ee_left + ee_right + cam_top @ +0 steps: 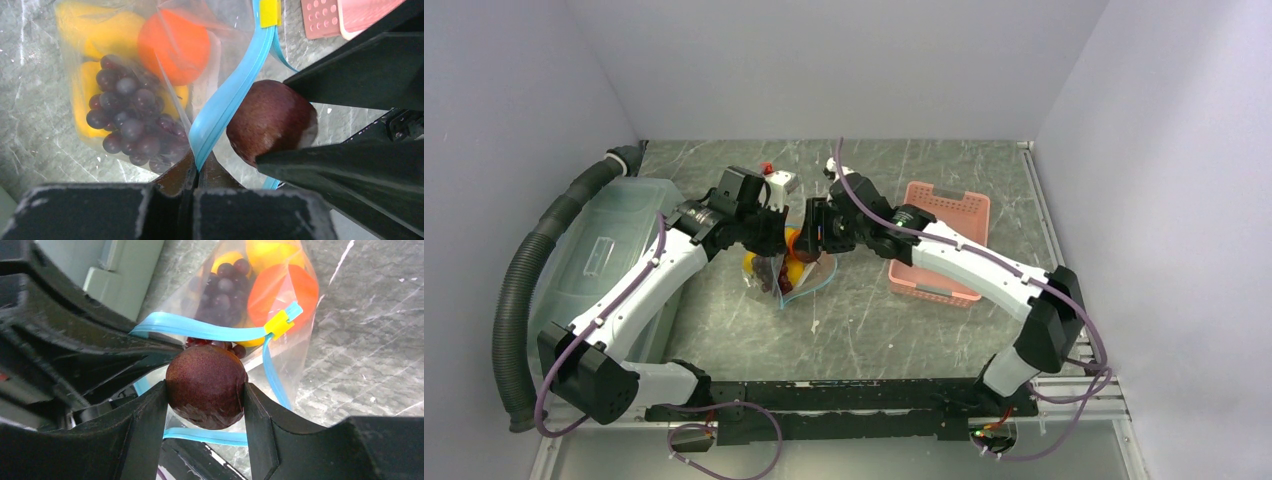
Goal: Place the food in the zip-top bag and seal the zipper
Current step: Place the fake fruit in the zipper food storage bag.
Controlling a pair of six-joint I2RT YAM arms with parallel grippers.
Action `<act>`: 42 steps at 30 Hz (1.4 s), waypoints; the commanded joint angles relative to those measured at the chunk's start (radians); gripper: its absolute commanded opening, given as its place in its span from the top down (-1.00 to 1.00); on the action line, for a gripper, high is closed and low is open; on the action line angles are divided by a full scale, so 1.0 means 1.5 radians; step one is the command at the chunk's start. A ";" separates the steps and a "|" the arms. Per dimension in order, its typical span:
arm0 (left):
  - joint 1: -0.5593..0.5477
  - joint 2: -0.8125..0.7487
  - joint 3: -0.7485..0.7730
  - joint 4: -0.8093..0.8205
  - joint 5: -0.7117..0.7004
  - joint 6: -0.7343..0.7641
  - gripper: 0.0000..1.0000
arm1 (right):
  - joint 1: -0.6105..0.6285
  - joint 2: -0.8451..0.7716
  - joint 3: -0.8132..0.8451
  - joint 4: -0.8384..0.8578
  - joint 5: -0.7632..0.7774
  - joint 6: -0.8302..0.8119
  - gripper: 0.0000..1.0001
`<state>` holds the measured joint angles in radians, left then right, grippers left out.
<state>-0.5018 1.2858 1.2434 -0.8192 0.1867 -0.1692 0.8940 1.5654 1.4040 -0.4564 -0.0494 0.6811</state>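
Observation:
The clear zip-top bag [786,272] lies at the table's middle, mouth toward the arms. Inside it are yellow pieces [107,32], a purple grape bunch [132,117] and an orange ball [172,47]. My left gripper [200,167] is shut on the blue zipper strip [227,95] and lifts one lip of the mouth. My right gripper [205,390] is shut on a dark red-brown round fruit [205,382], held at the open mouth between the two zipper strips [200,329]. A yellow slider [279,322] sits at the zipper's far end.
A pink perforated basket [939,255] stands right of the bag, under my right arm. A large translucent lidded bin [609,260] and a black ribbed hose [524,290] are at the left. A small white block with a red tip [779,180] lies behind the bag.

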 commanded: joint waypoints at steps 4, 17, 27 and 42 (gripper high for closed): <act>-0.003 -0.013 0.003 0.025 0.018 0.009 1.00 | 0.011 0.041 0.055 -0.052 0.044 0.002 0.23; -0.003 -0.011 0.003 0.025 0.019 0.009 1.00 | 0.022 0.051 0.073 -0.063 0.074 -0.002 -0.53; -0.003 -0.009 0.003 0.025 0.019 0.009 1.00 | 0.025 0.007 0.074 -0.066 0.092 -0.017 -0.65; -0.002 -0.007 0.001 0.023 0.037 0.021 1.00 | 0.025 -0.122 0.023 -0.069 0.173 -0.124 -0.57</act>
<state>-0.5018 1.2858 1.2434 -0.8188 0.1936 -0.1684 0.9264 1.4544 1.4631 -0.5739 0.1528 0.5816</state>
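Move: The dark-red fruit, already pinched in the right fingers, hangs at the open bag mouth; its spot in the bag is about 4 cm ahead of the right hand, 3 cm to the left and 12 cm below. From the right hand, the orange is some 10 cm ahead and 4 cm left, the grapes 4 cm ahead and 8 cm left, both roughly 12 cm down. For the left hand, that spot lies about 4 cm ahead, 4 cm right and 10 cm below. The dark-red fruit is lowered about 4 cm farther into the bag's mouth by the right hand, which tips slightly and opens its fingers well wide at the bottom, letting go of the fruit. Emptied, the right hand then climbs some 8 cm out of the mouth, drifting about 3 cm right, away from the bag. The left hand stays still, keeping its pinch on the zipper rim to hold the bag open. ##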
